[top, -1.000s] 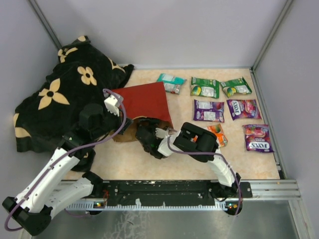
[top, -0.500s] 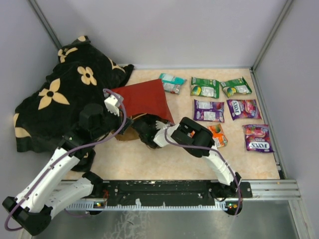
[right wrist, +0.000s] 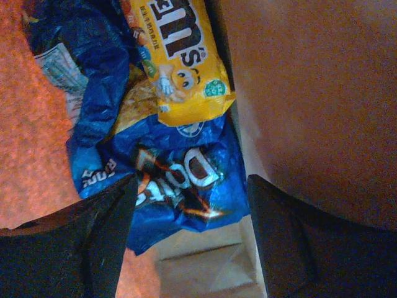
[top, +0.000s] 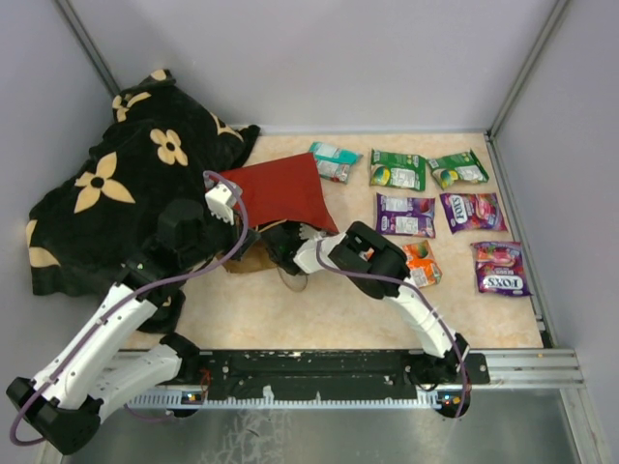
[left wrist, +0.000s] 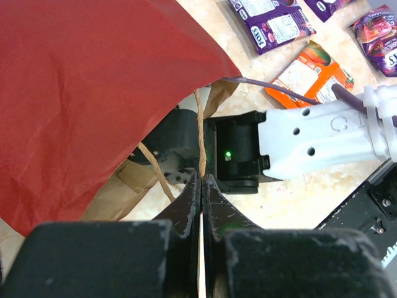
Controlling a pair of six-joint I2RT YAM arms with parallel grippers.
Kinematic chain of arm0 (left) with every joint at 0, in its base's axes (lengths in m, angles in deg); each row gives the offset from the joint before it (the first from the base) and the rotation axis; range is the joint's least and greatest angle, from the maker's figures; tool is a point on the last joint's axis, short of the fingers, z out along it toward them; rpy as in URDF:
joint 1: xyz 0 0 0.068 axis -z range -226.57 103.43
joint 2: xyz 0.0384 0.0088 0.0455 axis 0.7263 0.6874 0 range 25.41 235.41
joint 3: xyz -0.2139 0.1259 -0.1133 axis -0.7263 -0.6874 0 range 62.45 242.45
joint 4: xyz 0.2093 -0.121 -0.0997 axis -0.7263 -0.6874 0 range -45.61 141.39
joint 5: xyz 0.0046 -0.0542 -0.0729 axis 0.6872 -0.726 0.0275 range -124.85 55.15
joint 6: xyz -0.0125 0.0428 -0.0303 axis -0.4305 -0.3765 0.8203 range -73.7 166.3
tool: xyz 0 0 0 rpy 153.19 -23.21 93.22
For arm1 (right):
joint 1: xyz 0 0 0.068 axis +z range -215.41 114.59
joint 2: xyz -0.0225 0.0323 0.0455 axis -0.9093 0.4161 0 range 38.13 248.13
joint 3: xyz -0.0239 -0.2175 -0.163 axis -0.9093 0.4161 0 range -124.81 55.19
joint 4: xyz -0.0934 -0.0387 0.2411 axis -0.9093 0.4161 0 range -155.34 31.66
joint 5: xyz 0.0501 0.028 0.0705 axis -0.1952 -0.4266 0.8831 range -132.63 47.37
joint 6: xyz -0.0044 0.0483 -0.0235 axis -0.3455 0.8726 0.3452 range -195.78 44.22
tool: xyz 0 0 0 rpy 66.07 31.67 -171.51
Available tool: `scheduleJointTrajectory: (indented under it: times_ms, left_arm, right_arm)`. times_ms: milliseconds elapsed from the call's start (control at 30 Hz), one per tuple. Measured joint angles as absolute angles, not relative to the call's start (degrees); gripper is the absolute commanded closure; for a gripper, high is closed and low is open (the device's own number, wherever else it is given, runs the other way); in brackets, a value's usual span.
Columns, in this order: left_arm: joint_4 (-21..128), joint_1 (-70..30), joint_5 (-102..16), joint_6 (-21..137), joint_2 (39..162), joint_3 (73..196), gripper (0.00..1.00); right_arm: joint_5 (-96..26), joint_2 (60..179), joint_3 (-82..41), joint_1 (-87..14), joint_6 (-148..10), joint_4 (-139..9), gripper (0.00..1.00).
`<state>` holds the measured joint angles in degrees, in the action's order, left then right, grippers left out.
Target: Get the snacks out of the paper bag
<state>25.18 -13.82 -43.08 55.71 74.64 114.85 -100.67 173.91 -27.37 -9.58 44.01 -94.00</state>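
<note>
The red paper bag [top: 280, 193] lies on its side with its mouth toward the arms. My left gripper [left wrist: 202, 181] is shut on one cord handle [left wrist: 201, 133] and holds the mouth up; in the top view it [top: 240, 247] sits at the bag's near left corner. My right gripper [top: 282, 247] reaches into the mouth. Inside, its open fingers [right wrist: 93, 248] stand either side of a crumpled blue Doritos bag [right wrist: 180, 180], without pinching it. A yellow M&M's packet [right wrist: 180, 56] lies deeper in. Outside lie several snacks: teal [top: 332, 160], green [top: 397, 169], purple [top: 404, 215], orange [top: 422, 263].
A black flower-patterned blanket [top: 126, 184] is heaped at the left, against the bag. More packets lie at the right: green [top: 458, 169], purple [top: 473, 211], and pink-purple [top: 499, 268] near the right wall. The brown kraft lining [right wrist: 310, 93] closes round my right gripper.
My right gripper has pushed up in the top view, deeper into the bag's mouth, and its jaws have narrowed a little. The left arm holds still on the handle.
</note>
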Motion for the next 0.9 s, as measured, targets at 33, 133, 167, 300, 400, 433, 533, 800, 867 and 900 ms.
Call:
scheduleJointTrajectory:
  times_ms: [33,133,167,300,400,433,533,800,867,900]
  left_arm:
    - [25.2,-13.8,-43.1,55.7,74.6,114.9,1.00]
    - [25.2,-13.8,-43.1,55.7,74.7,114.9,1.00]
    - [25.2,-13.8,-43.1,55.7,74.7,115.0,1.00]
    - [25.2,-13.8,-43.0,55.7,75.0,115.0,1.00]
    - [25.2,-13.8,-43.0,55.6,75.3,115.0,1.00]
    - [25.2,-13.8,-43.0,55.5,75.4,115.0,1.00]
    - [25.2,-13.8,-43.0,55.4,76.0,115.1,1.00]
    - [25.6,-13.8,-43.1,55.0,78.1,115.1,1.00]
    - [25.9,-13.8,-43.1,55.0,78.4,115.1,1.00]
    - [26.1,-13.8,-43.1,55.0,78.6,115.1,1.00]
  right_arm:
    - [-100.3,174.1,-28.4,-9.9,44.1,-92.1,0.28]
    - [-99.7,175.2,-32.0,-11.0,44.1,-86.5,0.27]
    - [-99.8,175.8,-33.5,-11.5,44.1,-84.8,0.27]
    - [-99.7,177.9,-38.0,-13.3,44.1,-81.7,0.29]
    - [-99.9,179.8,-41.2,-14.6,44.0,-80.7,0.36]
    - [-100.0,180.5,-42.3,-15.0,44.0,-80.8,0.40]
    - [-99.9,182.3,-44.1,-16.0,43.9,-82.5,0.63]
    - [-97.9,185.9,-42.0,-18.3,33.7,-100.6,1.00]
    - [-95.8,185.5,-38.6,-18.6,30.7,-106.6,1.00]
    - [-94.9,184.9,-36.4,-18.6,29.7,-108.3,1.00]
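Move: The M&M's packet lies deep in the paper bag, its middle about 11 cm ahead of the open right hand, 7 cm to its right and roughly 2 cm lower. The blue Doritos packet is next to it, some 13 cm ahead of that hand, 2 cm left and 2 cm down. Outside the bag, a turquoise packet lies about 10 ahead, 15 right and 6 lower. From the left hand, the M&M's are roughly 30 cm ahead, 10 right and 20 below. The right fingers shut on the left end of the M&M's packet, pinching its edge, after reaching forward about 9 cm deeper into the bag while drifting some 3 cm right and slightly down; then the hand starts to ease back. The left hand keeps its grip on the bag's handle and sinks a centimetre or two. ##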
